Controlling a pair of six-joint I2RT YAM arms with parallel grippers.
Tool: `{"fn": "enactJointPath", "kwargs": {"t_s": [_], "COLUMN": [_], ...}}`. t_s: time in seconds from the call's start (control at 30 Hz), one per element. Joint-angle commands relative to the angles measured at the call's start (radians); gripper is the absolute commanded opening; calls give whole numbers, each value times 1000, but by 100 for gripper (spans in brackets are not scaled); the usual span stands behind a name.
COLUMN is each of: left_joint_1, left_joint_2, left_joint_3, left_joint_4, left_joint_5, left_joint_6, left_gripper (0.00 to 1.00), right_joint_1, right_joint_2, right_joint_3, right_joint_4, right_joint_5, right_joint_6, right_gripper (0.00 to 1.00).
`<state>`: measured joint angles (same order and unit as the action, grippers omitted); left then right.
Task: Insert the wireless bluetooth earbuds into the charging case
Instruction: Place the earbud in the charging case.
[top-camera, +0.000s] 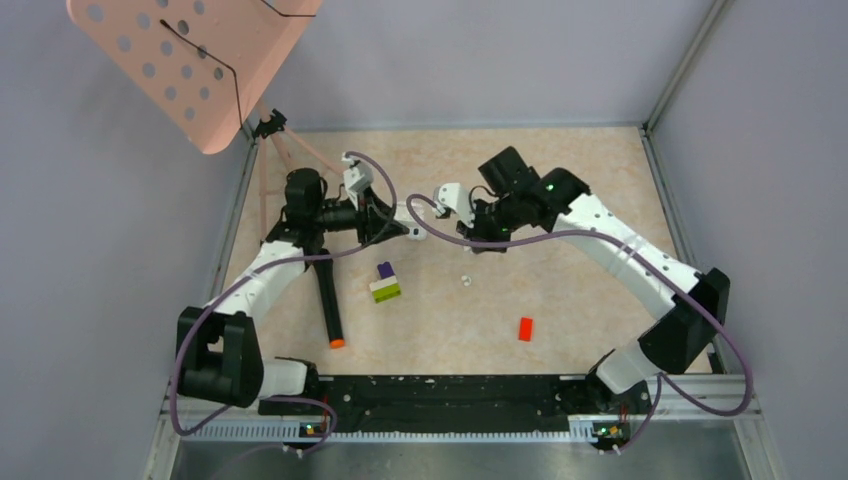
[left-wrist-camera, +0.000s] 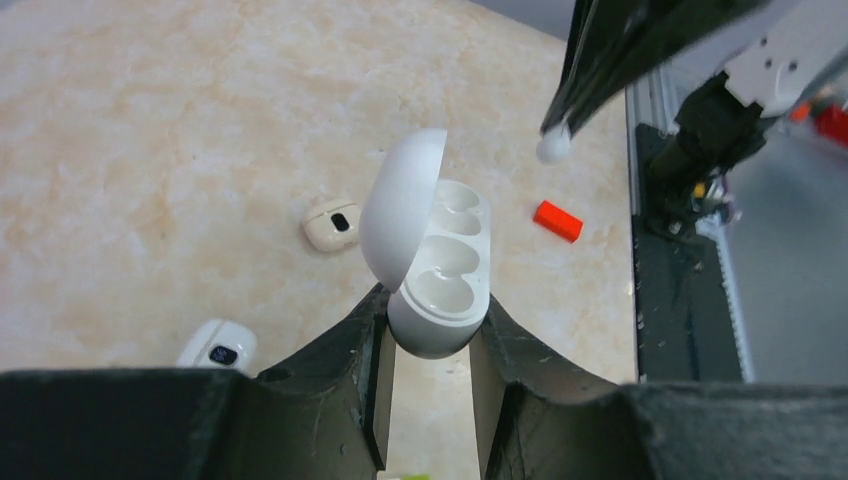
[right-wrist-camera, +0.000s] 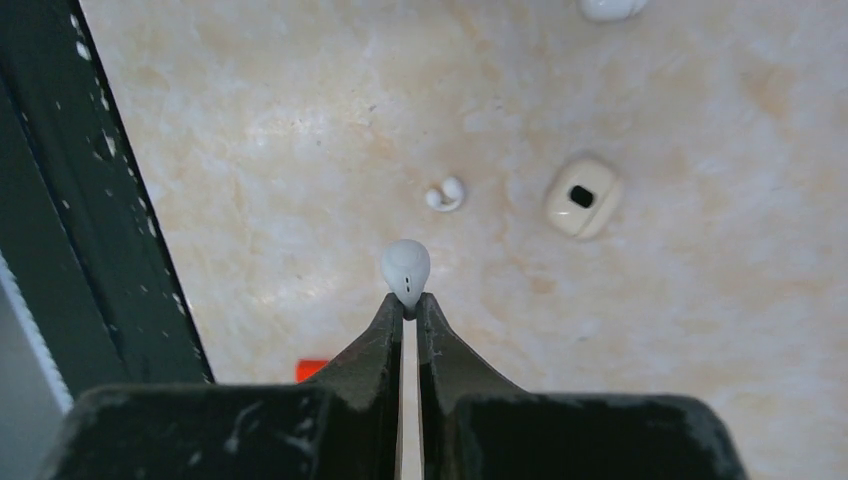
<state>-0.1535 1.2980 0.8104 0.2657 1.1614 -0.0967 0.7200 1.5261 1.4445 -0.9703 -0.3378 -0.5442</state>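
My left gripper (left-wrist-camera: 432, 325) is shut on the lower end of a white charging case (left-wrist-camera: 440, 295), held above the table. Its lid (left-wrist-camera: 400, 200) stands open and both wells show empty. My right gripper (right-wrist-camera: 405, 302) is shut on a white earbud (right-wrist-camera: 405, 268), pinched at its fingertips. In the left wrist view that earbud (left-wrist-camera: 553, 147) hangs beyond the far end of the case, up and to the right, apart from it. A second earbud (right-wrist-camera: 446, 194) lies loose on the table (top-camera: 560, 180), seen from above (top-camera: 466, 280) right of the stacked bricks.
A beige case (left-wrist-camera: 331, 225) lies on the table under the right gripper, and a white case by the left gripper. A red brick (top-camera: 525, 328), a purple and green brick stack (top-camera: 385, 282) and a black marker (top-camera: 329, 305) lie nearer the bases. A pink perforated board (top-camera: 190, 60) overhangs the back left.
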Motion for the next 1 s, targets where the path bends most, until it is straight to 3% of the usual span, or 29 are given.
{"fn": "enactJointPath", "kwargs": {"t_s": [0.0, 0.1, 0.27, 0.4, 0.8, 0.97], "left_joint_1": [-60, -87, -132, -159, -205, -206], "left_joint_2": [52, 71, 78, 98, 76, 87], "left_joint_3": [137, 146, 80, 68, 34, 32], "left_joint_4": [-337, -342, -16, 82, 236, 315], "left_joint_5": [98, 112, 89, 41, -28, -20], "left_joint_6": [538, 561, 358, 284, 107, -36], "left_gripper": [0, 0, 0, 0, 0, 0], "right_joint_1": [12, 19, 38, 69, 115, 114], "right_joint_2": [-29, 35, 165, 237, 277, 271], "right_joint_3": [227, 406, 654, 764, 787, 761], "right_joint_4": [-277, -375, -460, -494, -469, -398], "right_joint_5": [51, 96, 71, 34, 87, 128], "right_joint_6": [-371, -428, -348, -285, -212, -150], "right_gripper": [0, 0, 0, 0, 0, 0]}}
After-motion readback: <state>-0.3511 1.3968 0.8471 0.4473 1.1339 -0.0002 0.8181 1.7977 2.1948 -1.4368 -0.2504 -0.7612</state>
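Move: The open charging case in the left gripper lies about 12 cm to the left of the right hand, some 4 cm farther out and 5 cm above it; from the left hand, the earbud held by the right is about 15 cm to the right, 5 cm back and 6 cm below. On the table some 17 cm under the right hand, a clip-on earbud lies 2 cm ahead, the beige case 11 cm ahead and 1 cm right, and the white case 13 cm ahead and 11 cm left. Lift the right gripper about 12 cm with the earbud still pinched, then ease it some 3 cm left and sink a couple of centimetres, turning it slightly counter-clockwise, to hover beside and above the wells. Meanwhile bring the left gripper about 6 cm to the right, rolling and turning it clockwise with the charging case kept in its grip, towards the earbud. Keep both grips as they are. ##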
